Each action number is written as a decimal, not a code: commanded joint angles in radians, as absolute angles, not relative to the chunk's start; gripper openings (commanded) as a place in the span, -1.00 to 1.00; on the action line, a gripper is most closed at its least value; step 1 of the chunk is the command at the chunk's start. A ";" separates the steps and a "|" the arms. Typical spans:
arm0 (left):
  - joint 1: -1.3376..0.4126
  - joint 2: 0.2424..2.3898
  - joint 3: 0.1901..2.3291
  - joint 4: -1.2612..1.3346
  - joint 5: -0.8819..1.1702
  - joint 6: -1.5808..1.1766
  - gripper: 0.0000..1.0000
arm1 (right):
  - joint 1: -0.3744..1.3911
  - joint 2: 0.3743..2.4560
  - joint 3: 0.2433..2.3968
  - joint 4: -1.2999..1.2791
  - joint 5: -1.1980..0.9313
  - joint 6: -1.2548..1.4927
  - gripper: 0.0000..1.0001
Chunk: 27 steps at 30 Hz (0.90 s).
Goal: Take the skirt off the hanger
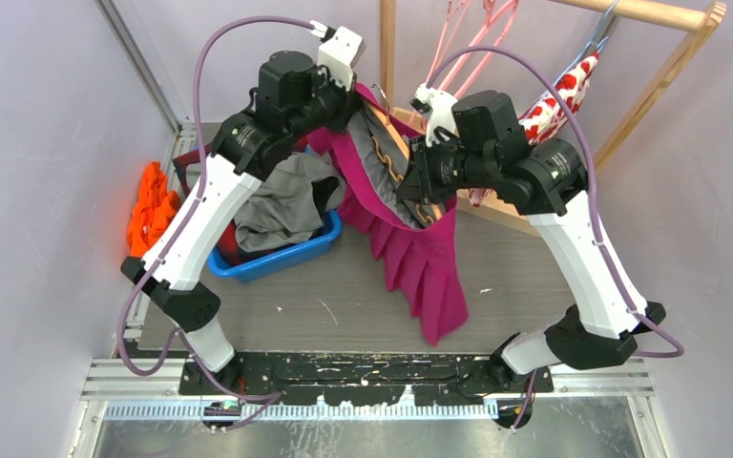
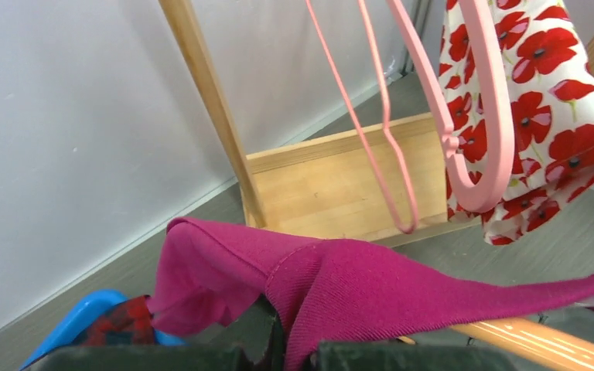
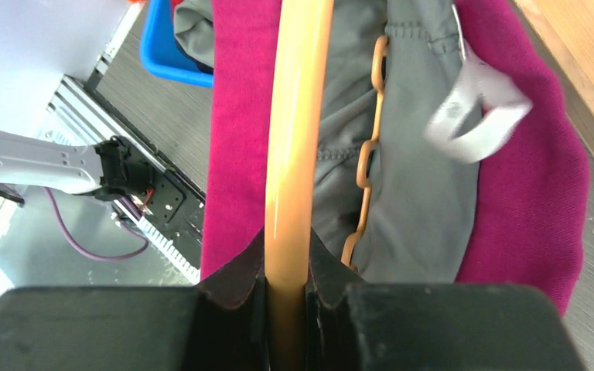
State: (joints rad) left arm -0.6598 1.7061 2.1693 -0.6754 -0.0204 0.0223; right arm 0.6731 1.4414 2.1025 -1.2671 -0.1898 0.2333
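Note:
The magenta skirt (image 1: 420, 258) hangs from a tan wooden hanger (image 3: 294, 139), its pleated hem trailing down to the table. Its grey lining (image 3: 410, 178) and a tan chain (image 3: 367, 154) show in the right wrist view. My left gripper (image 2: 294, 344) is shut on a fold of the skirt's waistband (image 2: 356, 286), which drapes over both fingers. The hanger's bar (image 2: 541, 344) passes just under that fabric. My right gripper (image 3: 286, 301) is shut on the hanger's arm, which runs straight up between its dark pads. Both grippers are raised in front of the rack, the left gripper (image 1: 348, 105) farther back than the right gripper (image 1: 410, 181).
A blue bin (image 1: 286, 260) of grey and red clothes sits under my left arm. Orange cloth (image 1: 151, 205) lies by the left wall. Behind stands a wooden rack (image 1: 659, 11) with empty pink hangers (image 2: 472, 116) and a poppy-print garment (image 2: 557, 93).

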 commanded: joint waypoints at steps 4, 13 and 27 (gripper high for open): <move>-0.574 1.733 2.234 -0.628 -0.036 0.063 -1.00 | 0.679 1.403 2.083 -1.217 -0.185 0.189 -0.98; -0.535 1.792 2.357 -0.609 0.040 0.014 -1.00 | 0.680 1.348 1.905 -1.155 -0.127 0.182 -0.98; -0.254 1.941 2.378 -0.502 0.202 -0.125 -1.00 | 0.679 1.329 1.933 -1.266 -0.118 0.176 -0.98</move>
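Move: My left hand already pinches the far left corner of the magenta skirt's waistband; the wooden hanger it pulls away from has its middle about 8 cm back, 7 cm to the right and slightly lower. The blue bin is some 17 cm left, level fore and aft, and far below; the empty pink hangers are around 10 cm ahead and 14 cm right. My right hand grips that hanger, its middle about 6 cm ahead and 3 cm left. Keeping the waistband pinched, I draw my left hand forward and left, some 8 cm out and 4 cm across, away from the right hand and the hanger's middle, nearly pausing partway and tipping the fingers down about 10 degrees. My right hand still grips the hanger, sinks about 4 cm, rises slightly, and drifts 2 cm forward. ##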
